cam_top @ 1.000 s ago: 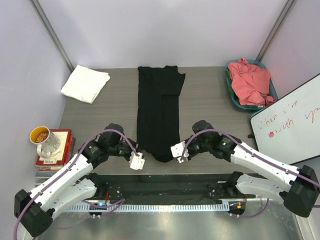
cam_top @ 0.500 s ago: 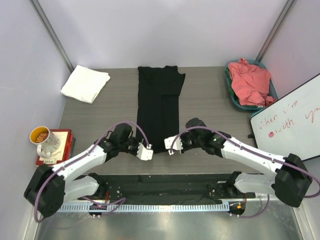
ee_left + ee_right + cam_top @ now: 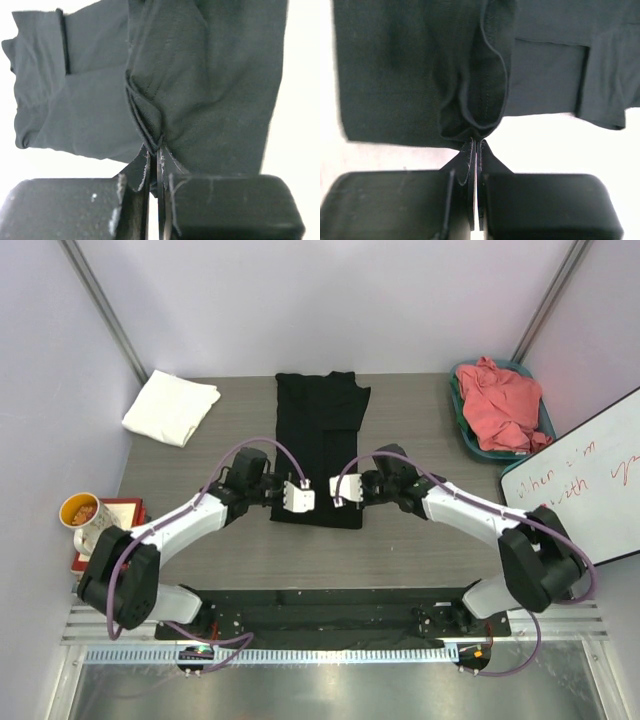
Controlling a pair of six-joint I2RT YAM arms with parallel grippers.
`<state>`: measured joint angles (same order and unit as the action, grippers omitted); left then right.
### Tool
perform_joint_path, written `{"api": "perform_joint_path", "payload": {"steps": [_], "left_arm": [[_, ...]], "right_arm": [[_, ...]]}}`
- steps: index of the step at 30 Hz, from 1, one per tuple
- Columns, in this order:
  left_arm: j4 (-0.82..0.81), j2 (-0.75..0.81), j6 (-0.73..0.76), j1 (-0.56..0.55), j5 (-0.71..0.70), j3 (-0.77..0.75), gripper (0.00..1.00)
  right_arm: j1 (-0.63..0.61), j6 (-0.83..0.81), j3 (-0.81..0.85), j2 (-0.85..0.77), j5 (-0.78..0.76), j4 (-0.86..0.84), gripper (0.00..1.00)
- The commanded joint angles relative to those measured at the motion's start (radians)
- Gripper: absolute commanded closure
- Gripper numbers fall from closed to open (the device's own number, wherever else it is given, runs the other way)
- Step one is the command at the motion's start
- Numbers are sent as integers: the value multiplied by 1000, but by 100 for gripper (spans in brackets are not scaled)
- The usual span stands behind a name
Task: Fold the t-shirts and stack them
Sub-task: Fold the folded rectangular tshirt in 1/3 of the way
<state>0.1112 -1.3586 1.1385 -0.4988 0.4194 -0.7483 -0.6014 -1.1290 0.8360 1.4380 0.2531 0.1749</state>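
Observation:
The black t-shirt (image 3: 318, 415) lies lengthwise on the middle of the table, folded narrow, its near end doubled back over itself. My left gripper (image 3: 300, 498) and right gripper (image 3: 338, 492) hang side by side over that doubled part, each shut on a bunched piece of the hem. In the left wrist view the gripper (image 3: 159, 145) pinches a gathered seam of the black t-shirt (image 3: 210, 85). The right wrist view shows its gripper (image 3: 476, 142) shut on a loop of the same shirt (image 3: 395, 75). A folded white t-shirt (image 3: 171, 407) rests at the far left corner. A crumpled coral-pink t-shirt (image 3: 500, 405) fills a bin.
The teal bin (image 3: 461, 418) stands at the table's far right edge. A whiteboard (image 3: 580, 480) leans off the right side. Left of the table a mug (image 3: 88, 518) stands on a red book (image 3: 125, 512). Grey tabletop (image 3: 420, 440) shows on both sides of the black shirt.
Both grippers have carried the shirt's near hem away from the front edge towards the collar, doubling the lower half over the upper. The arms have stretched out further over the table.

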Motion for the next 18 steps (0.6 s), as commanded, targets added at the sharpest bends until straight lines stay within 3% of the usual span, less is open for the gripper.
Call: {"api": "perform_joint_path", "payload": {"steps": [1,18], "left_arm": [[-24,-66,35,49,28,-71,100],[-50,-388,69,132,58,-339,100]], "right_arm": [[28,-20,72,73,9,-158,99],[95,-43,265,321,-26,-299,99]]}}
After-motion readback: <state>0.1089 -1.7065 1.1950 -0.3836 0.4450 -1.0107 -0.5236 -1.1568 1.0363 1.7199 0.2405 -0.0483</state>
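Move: The left hand holds one corner of the lifted hem of the folded t-shirt; the spot for that corner lies about 13 cm ahead, straight out, and some 8 cm below. The middle of the near bend is roughly 7 cm back and 7 cm to its right. For the right hand, with the other corner, the spot is likewise about 13 cm ahead and 8 cm down, with the sleeve edge some 17 cm ahead and 2 cm left. Keep both grippers shut on the hem corners and carry the hem forward over the lying strip together, towards the sleeve edge: the left about 8 cm while sinking some 3 cm, the right about 10 cm at nearly the same height, its fingertips tilting up slightly. Don't release yet. ##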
